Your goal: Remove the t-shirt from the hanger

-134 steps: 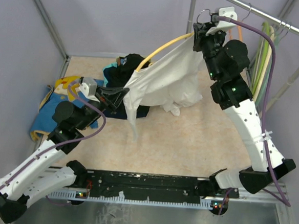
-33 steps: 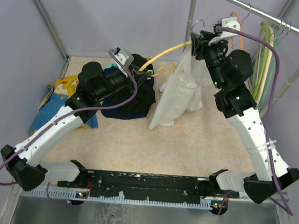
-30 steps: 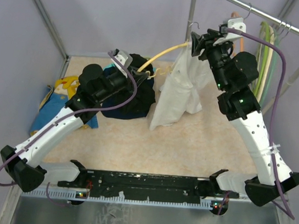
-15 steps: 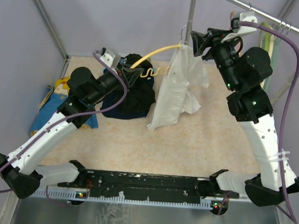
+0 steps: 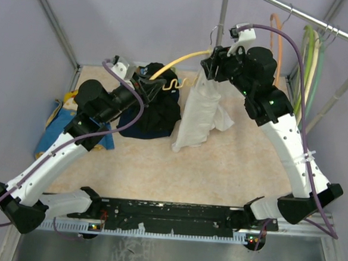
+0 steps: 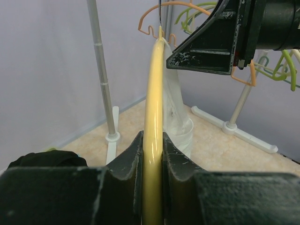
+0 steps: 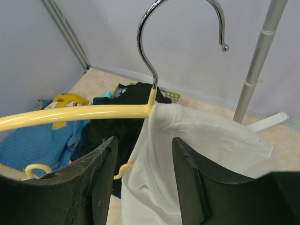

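A white t-shirt [image 5: 199,111] hangs bunched from the right half of a yellow hanger [image 5: 182,59]. The hanger's left arm is bare. My left gripper [image 5: 148,87] is shut on that bare arm; in the left wrist view the yellow bar [image 6: 152,140] runs between the closed fingers towards the shirt [image 6: 180,117]. My right gripper [image 5: 211,64] is open just beside the hanger's metal hook [image 7: 152,42]. In the right wrist view the gripper [image 7: 143,183] straddles the shirt's collar edge [image 7: 159,140] without gripping it.
A dark clothes pile [image 5: 154,108] lies under the left gripper, and blue and yellow garments [image 5: 58,125] lie at the left. A metal rail with orange and green hangers [image 5: 311,50] runs at the back right. An upright pole [image 5: 223,14] stands just behind the hook.
The left gripper let go of the shirt and took the hanger's bare arm. The right gripper swung left and down to the collar. The shirt now hangs straight down.
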### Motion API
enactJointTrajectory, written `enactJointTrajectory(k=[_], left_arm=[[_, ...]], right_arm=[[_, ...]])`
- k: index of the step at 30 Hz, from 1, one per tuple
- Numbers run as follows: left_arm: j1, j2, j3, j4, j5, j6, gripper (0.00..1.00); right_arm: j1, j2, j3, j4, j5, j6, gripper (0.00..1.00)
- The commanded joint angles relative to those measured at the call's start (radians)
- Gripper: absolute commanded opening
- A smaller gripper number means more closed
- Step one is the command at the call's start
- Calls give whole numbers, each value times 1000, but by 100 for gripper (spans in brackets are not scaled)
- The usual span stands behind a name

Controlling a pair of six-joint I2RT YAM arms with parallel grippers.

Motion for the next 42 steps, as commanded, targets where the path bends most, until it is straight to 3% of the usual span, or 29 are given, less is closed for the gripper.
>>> enactJointTrajectory(k=[1, 11, 15, 23, 31, 42], left_arm=[[3, -36, 13, 127, 9, -19, 0], [3, -49, 10, 130, 2, -18, 0], [3, -63, 6, 124, -16, -7, 0], [4, -137, -26, 80, -109, 36, 0], [4, -231, -74, 13, -192, 64, 0], [4, -253, -120, 184, -327, 51, 0]], right_arm=[[-4, -29, 9, 16, -15, 10, 47], [-4, -3, 5, 37, 17, 18, 19], [-4, 4, 17, 37, 55, 21, 0], [-24, 9, 47, 41, 219, 27, 0], [-109, 55, 128, 26, 251, 37, 0], [-110, 26, 56, -26, 262, 17, 0]])
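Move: Just beyond the right hand's open fingers, some 3 cm ahead and 1 cm to the left at about their height, is the bunched top of the white T-shirt, its body hanging below. The yellow hanger's neck is about 4 cm ahead of that hand, 2 cm left and 3 cm up; the dark clothes pile is roughly 25 cm ahead, 22 cm left and 38 cm down. From the left hand, which holds the hanger's near arm, the shirt top is about 13 cm ahead, 18 cm right and 3 cm up. Closing fully on the shirt's top edge while almost still, the right fingers pinch the cloth, then carry it about 7 cm right and 5 cm forward, turning some 20 degrees clockwise. The left hand keeps its grip on the hanger and draws it the opposite way, about 8 cm left with a little lift and pull back, turning slightly counter-clockwise. ##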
